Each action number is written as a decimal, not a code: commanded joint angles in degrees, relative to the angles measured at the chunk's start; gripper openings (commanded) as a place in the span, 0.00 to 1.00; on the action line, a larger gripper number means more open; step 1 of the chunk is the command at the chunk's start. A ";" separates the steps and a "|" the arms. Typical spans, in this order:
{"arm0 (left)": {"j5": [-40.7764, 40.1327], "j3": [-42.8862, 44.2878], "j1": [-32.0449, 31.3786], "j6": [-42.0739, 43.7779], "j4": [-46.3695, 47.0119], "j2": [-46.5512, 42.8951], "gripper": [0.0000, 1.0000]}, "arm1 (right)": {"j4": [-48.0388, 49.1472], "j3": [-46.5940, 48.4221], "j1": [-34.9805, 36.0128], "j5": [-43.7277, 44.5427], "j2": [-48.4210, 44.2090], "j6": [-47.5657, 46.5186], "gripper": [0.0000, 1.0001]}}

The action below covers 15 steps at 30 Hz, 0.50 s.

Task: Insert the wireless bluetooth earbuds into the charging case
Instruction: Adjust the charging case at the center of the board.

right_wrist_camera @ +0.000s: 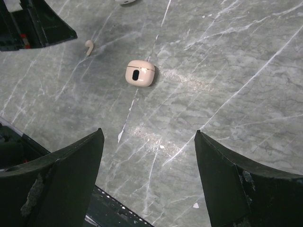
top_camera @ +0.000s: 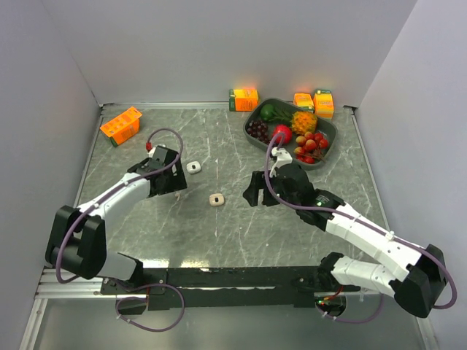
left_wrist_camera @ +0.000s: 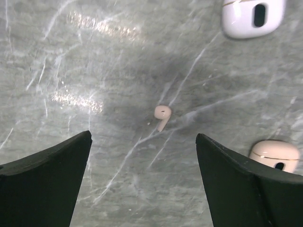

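A beige earbud [left_wrist_camera: 162,116] lies loose on the marble table just ahead of my left gripper [left_wrist_camera: 143,137], which is open and holds nothing. The earbud [right_wrist_camera: 89,46] also shows in the right wrist view, left of the beige charging case [right_wrist_camera: 140,73]. That beige case [top_camera: 216,199] sits mid-table, with the white case [top_camera: 193,167] behind it to the left. Each case shows a dark oval slot on top. My left gripper [top_camera: 174,187] hovers left of both cases. My right gripper [top_camera: 253,195] stands open and empty to the right of the beige case [left_wrist_camera: 274,153].
A dark tray [top_camera: 330,130] of toy fruit sits at the back right. Orange cartons [top_camera: 244,98] stand along the back wall, and an orange box [top_camera: 120,125] lies at the back left. Walls enclose the table on three sides.
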 commanded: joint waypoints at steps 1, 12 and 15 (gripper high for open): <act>-1.16 2.11 -0.61 -0.93 1.53 -5.00 0.96 | 3.14 0.36 -0.14 -1.77 4.71 0.09 0.85; 4.83 -9.14 -1.83 -8.05 8.75 -22.74 0.97 | 0.26 17.57 7.85 4.90 34.05 4.40 0.89; 2.11 -11.16 -2.36 -10.25 7.44 -28.97 0.97 | -1.68 23.20 8.74 6.30 39.18 7.47 0.89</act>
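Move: The pink charging case lies about 13 cm left and 8 cm ahead of the right hand, some 16 cm below it. From that hand the white case sits roughly 19 cm ahead and 21 cm left, and the pink earbud about 10 cm ahead and 26 cm left, both at table height. From the left hand the pink case is around 14 cm right, level fore-and-aft, 5 cm lower; the earbud is 3 cm ahead, 1 cm right, 6 cm below. Down first, then sweeping left and slightly forward, the right hand closes in on the pink charging case with open fingers, sinking about 8 cm, travelling some 9 cm left and tipping its fingers further down. Meanwhile the empty left hand rises some 6 cm off the earbud, easing back, its open fingers swinging up towards forward; neither hand touches anything. ##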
